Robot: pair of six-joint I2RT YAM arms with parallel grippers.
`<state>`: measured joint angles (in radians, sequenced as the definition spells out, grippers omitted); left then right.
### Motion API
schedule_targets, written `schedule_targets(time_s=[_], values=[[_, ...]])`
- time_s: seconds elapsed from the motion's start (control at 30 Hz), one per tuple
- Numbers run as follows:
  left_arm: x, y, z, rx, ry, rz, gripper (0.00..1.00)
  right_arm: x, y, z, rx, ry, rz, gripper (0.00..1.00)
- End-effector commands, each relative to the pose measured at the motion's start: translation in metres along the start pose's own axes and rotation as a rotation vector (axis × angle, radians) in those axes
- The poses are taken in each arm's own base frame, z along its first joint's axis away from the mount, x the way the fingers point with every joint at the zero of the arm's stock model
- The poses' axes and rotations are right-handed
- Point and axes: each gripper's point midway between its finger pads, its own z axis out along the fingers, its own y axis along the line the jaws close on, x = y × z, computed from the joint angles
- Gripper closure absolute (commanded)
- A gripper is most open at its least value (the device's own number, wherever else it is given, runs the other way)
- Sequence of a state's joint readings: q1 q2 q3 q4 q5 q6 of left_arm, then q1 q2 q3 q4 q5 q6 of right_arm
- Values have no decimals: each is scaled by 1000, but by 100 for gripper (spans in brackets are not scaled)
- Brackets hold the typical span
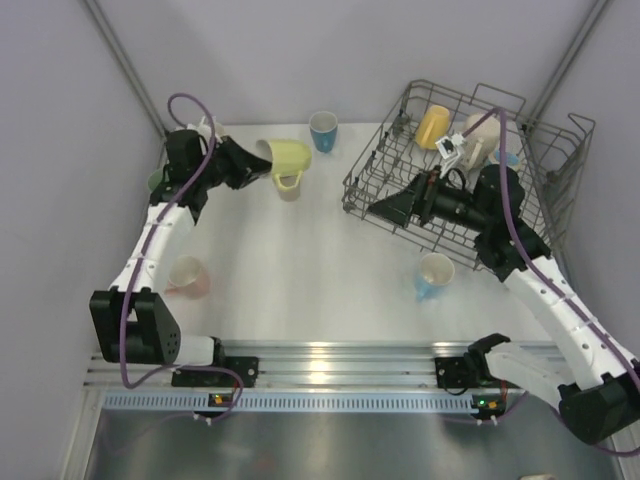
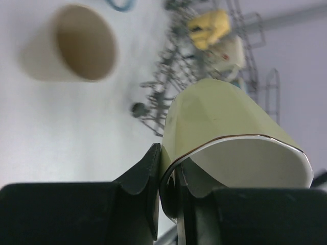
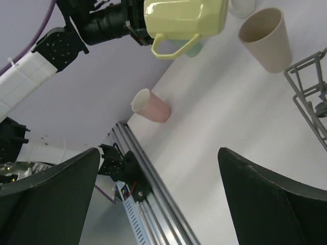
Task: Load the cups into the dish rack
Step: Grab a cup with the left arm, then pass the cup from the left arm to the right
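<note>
My left gripper (image 1: 266,164) is shut on the rim of a lime mug (image 1: 291,155), one finger inside and one outside, holding it on its side above the table at the back left. The left wrist view shows the pinched rim (image 2: 171,171) and the mug (image 2: 230,122). From the right wrist view the mug (image 3: 184,18) hangs with its handle down. The grey wire dish rack (image 1: 545,165) at the back right holds a yellow mug (image 1: 433,126) and a cream mug (image 1: 478,140). My right gripper (image 1: 378,208) stands open and empty at the rack's near-left side.
A beige tumbler (image 1: 288,188) stands under the held mug. A blue cup (image 1: 323,130) is at the back. A pink cup (image 1: 188,277) stands near the left arm, and a light blue cup (image 1: 435,273) sits in front of the rack. An aluminium rail (image 1: 330,362) runs along the near edge.
</note>
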<state>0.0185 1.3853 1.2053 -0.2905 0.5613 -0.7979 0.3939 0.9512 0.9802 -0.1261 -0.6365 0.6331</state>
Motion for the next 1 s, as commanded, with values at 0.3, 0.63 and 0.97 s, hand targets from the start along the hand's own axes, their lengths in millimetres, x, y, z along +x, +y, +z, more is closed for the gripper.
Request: schedule_targets(time_s=[0.3,0.63,0.97], values=[[35,-210,-76,859,6,134,100,-28,68,70,-192,-73,-26,1],[57,-227,-76,986,35,81,100,-38,103,97,-303,-150,-20,1],[75,-233,-64,1020,-3,99,100,-48,103,106,-280,-166,-59,3]])
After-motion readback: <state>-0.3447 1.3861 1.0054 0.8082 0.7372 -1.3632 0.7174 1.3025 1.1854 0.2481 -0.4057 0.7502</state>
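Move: The left hand already pinches the yellow-green cup by its rim. It is to be taken to the open right gripper, some 32 cm right, 15 cm back and 7 cm above the left hand; seen from the right hand, the cup lies about 27 cm left, 14 cm ahead and 8 cm below. Well below the left hand, the beige cup stands 5 cm ahead and 5 cm right, the blue cup 17 cm ahead and 14 cm right. Bring the left gripper, still pinching the cup's rim, about 16 cm right, some 14 cm up and 8 cm back towards the right gripper, swinging its fingers clockwise and tipping them up as the cup's base turns to face it. Meanwhile carry the right gripper roughly 12 cm left, then also up, its fingers kept wide open to straddle the base end. ##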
